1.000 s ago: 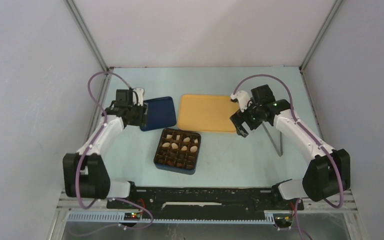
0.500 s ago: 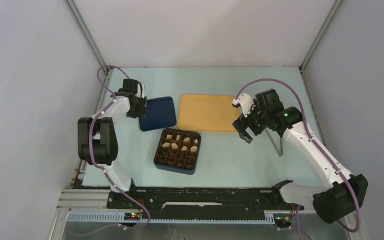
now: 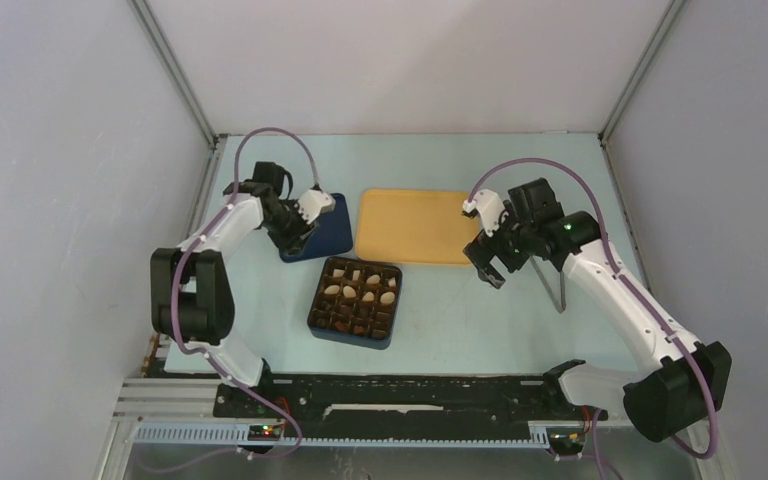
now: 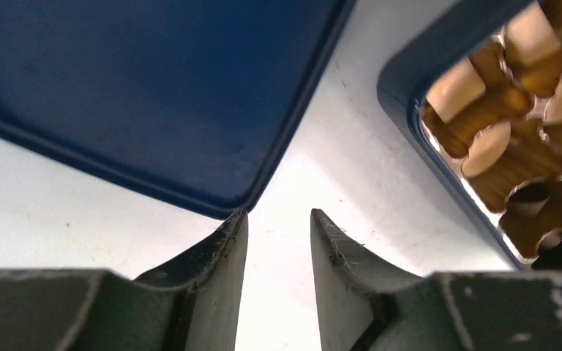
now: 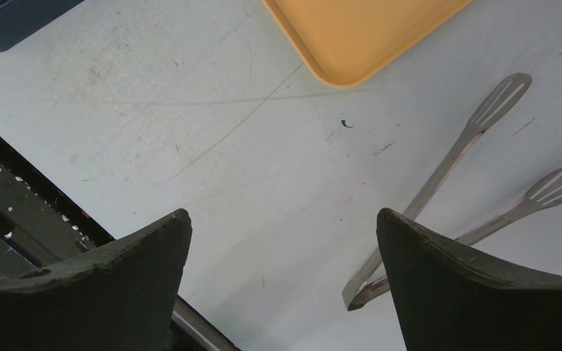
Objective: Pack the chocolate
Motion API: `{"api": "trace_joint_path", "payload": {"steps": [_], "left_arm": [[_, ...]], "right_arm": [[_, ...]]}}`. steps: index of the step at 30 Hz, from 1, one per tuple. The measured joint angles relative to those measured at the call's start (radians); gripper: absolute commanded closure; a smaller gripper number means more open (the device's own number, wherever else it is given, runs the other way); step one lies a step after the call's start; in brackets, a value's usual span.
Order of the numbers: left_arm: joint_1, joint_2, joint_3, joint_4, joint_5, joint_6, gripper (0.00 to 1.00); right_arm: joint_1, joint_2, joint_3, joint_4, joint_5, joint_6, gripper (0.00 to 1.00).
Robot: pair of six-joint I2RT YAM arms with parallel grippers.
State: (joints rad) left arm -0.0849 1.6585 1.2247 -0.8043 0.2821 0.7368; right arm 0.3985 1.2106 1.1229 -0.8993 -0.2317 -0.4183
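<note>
The chocolate point(image 3: 358, 291) sits as cream and dark brown pieces in the gridded insert of the dark blue box point(image 3: 315, 322); the left wrist view shows cream pieces point(image 4: 486, 146) at its right edge. My left gripper point(image 3: 292, 240) point(image 4: 278, 213) is low at the near left corner of the flat dark blue lid point(image 3: 328, 232) point(image 4: 139, 95). Its jaws are open by a narrow gap with only table between them, and the left fingertip point(image 4: 228, 238) is above the lid's corner. My right gripper point(image 3: 490, 265) point(image 5: 284, 212) hangs wide open and empty over bare table.
A yellow tray point(image 3: 415, 226) point(image 5: 366, 33) lies behind the box, between the two grippers. Metal tongs point(image 3: 552, 278) point(image 5: 439, 172) lie on the table right of my right gripper. Side walls close in the table on the left and right.
My left arm has swung round so that its gripper points at the lid's near corner, and its jaws have narrowed. The right gripper shifted slightly up and nearer, still wide open.
</note>
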Motion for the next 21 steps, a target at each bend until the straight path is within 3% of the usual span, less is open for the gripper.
{"api": "trace_joint_path", "payload": {"steps": [4,8,15,21], "left_arm": [[0.000,0.032,0.000,-0.055,0.031,0.174,0.63],[-0.001,0.102,0.001,-0.058,0.037,0.245,0.66],[-0.019,0.165,0.000,-0.010,0.000,0.267,0.72],[-0.039,0.165,-0.001,0.051,-0.054,0.267,0.88]], "right_arm": [[-0.002,0.003,0.000,-0.007,-0.001,-0.001,0.00],[-0.005,0.004,0.000,-0.010,-0.001,-0.001,0.00],[-0.010,0.028,0.000,-0.011,-0.004,-0.002,0.01],[-0.011,0.062,0.000,-0.011,-0.008,-0.002,0.01]]}}
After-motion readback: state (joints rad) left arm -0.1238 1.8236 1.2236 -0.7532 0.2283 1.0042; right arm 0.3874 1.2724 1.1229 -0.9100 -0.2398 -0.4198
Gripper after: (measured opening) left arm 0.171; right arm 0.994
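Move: Under and just ahead of the left hand is the near rim of the blue lid; the lid's middle lies some 11 cm ahead, 6 cm to the right and 6 cm below. The chocolate box stands about 12 cm back and 16 cm right of that hand, and the empty yellow tray roughly 12 cm ahead and 34 cm right. From the right hand, the lid's middle is about 20 cm ahead, 44 cm left and 15 cm down. Sinking about 5 cm while easing back a centimetre and turning some 15 degrees clockwise, the left hand lowers its fingertips to the near rim of the blue lid, close to its near left corner. Then it slides forward about 2 cm at that height, the half-open fingers narrowing to a small gap with the rim between them. ##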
